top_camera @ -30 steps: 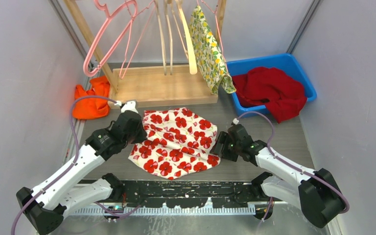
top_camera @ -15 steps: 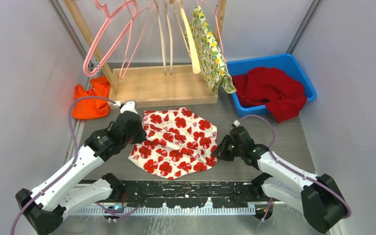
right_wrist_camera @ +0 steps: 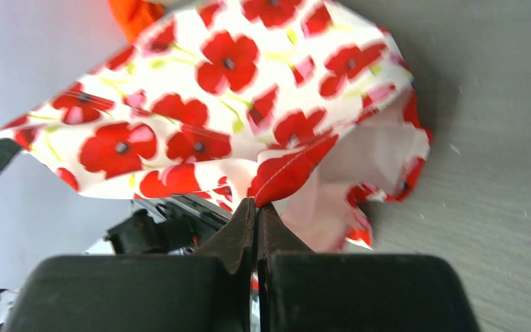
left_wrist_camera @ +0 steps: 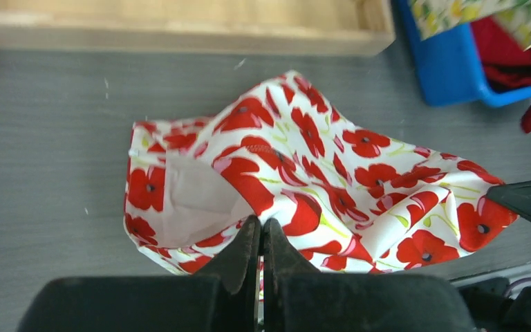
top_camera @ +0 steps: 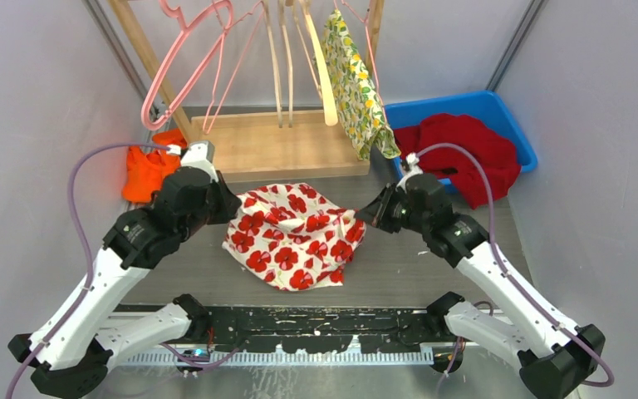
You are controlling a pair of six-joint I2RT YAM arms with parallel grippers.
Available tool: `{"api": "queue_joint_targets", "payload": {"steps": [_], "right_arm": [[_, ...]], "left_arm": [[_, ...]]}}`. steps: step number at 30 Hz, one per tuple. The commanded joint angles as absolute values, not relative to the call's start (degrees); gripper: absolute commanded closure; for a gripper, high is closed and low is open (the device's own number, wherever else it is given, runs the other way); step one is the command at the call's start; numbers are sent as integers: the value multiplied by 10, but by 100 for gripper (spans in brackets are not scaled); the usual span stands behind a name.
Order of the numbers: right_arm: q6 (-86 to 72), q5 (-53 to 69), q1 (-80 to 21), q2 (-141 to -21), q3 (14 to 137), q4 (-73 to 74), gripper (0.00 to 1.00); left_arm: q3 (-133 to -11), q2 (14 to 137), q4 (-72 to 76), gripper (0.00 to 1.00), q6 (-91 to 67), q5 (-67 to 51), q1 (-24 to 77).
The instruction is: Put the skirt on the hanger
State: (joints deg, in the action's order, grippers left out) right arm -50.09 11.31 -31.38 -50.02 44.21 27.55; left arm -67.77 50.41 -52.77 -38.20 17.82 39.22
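Note:
The skirt (top_camera: 295,237) is white with red poppies. It hangs bunched between both grippers, with its lower part sagging to the grey table. My left gripper (top_camera: 226,208) is shut on the skirt's left edge, and in the left wrist view the fingertips (left_wrist_camera: 261,225) pinch a fold of skirt (left_wrist_camera: 332,173). My right gripper (top_camera: 365,218) is shut on the right edge, pinching a red hem (right_wrist_camera: 287,169) at the tips (right_wrist_camera: 256,205). Pink hangers (top_camera: 181,68) and wooden hangers (top_camera: 322,83) hang on the rack behind, apart from the skirt.
A lemon-print garment (top_camera: 353,75) hangs on the rack above its wooden base (top_camera: 274,150). A blue bin (top_camera: 444,101) at the back right holds a red cloth (top_camera: 461,154). An orange cloth (top_camera: 145,170) lies at the back left. Grey walls stand close on both sides.
My right gripper has shut on the skirt's right edge. Both arms have risen and moved toward the rack, lifting and bunching the skirt that was spread out.

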Motion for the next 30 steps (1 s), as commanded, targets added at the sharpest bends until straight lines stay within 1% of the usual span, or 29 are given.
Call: {"api": "queue_joint_targets", "payload": {"steps": [1, 6, 12, 21, 26, 30], "right_arm": [[-436, 72, -313, -524, 583, 342, 99], [-388, 41, -304, -568, 720, 390, 99], [-354, 35, -270, -601, 841, 431, 99], [-338, 94, -199, -680, 975, 447, 99], [-337, 135, -170, -756, 1084, 443, 99], [-354, 171, -155, -812, 1177, 438, 99]], "left_arm": [[-765, 520, -545, 100, -343, 186, 387], [-839, 542, -555, 100, -321, 200, 382], [-908, 560, -562, 100, -298, 228, 373], [-1010, 629, -561, 100, -269, 213, 349], [-1090, 682, -554, 100, -250, 191, 321], [-1120, 708, -534, 100, -243, 162, 295]]}}
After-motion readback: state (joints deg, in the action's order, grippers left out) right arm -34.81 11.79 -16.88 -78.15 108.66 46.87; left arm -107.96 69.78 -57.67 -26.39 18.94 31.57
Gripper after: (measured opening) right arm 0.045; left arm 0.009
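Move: The red-flowered skirt is already held between both hands. The near end of the yellow hanger is about 8 cm ahead, 15 cm right and 14 cm above the left hand; from the right hand, 8 cm ahead, 5 left and 22 up. The beige hangers' ends lie some 8 cm ahead, 8 right and 14 above the left hand. The lemon skirt hangs about 15 cm ahead of the right hand, straight on, roughly 15 above. The red-flowered skirt is hoisted by its two top corners, both hands keeping their pinch: the right rises fast, about 25 cm, while reaching some 12 forward towards the hanger ends and edging outward; the left climbs more slowly by around 16 and reaches forward mostly late. Both tip their fingers upward, the right more. ##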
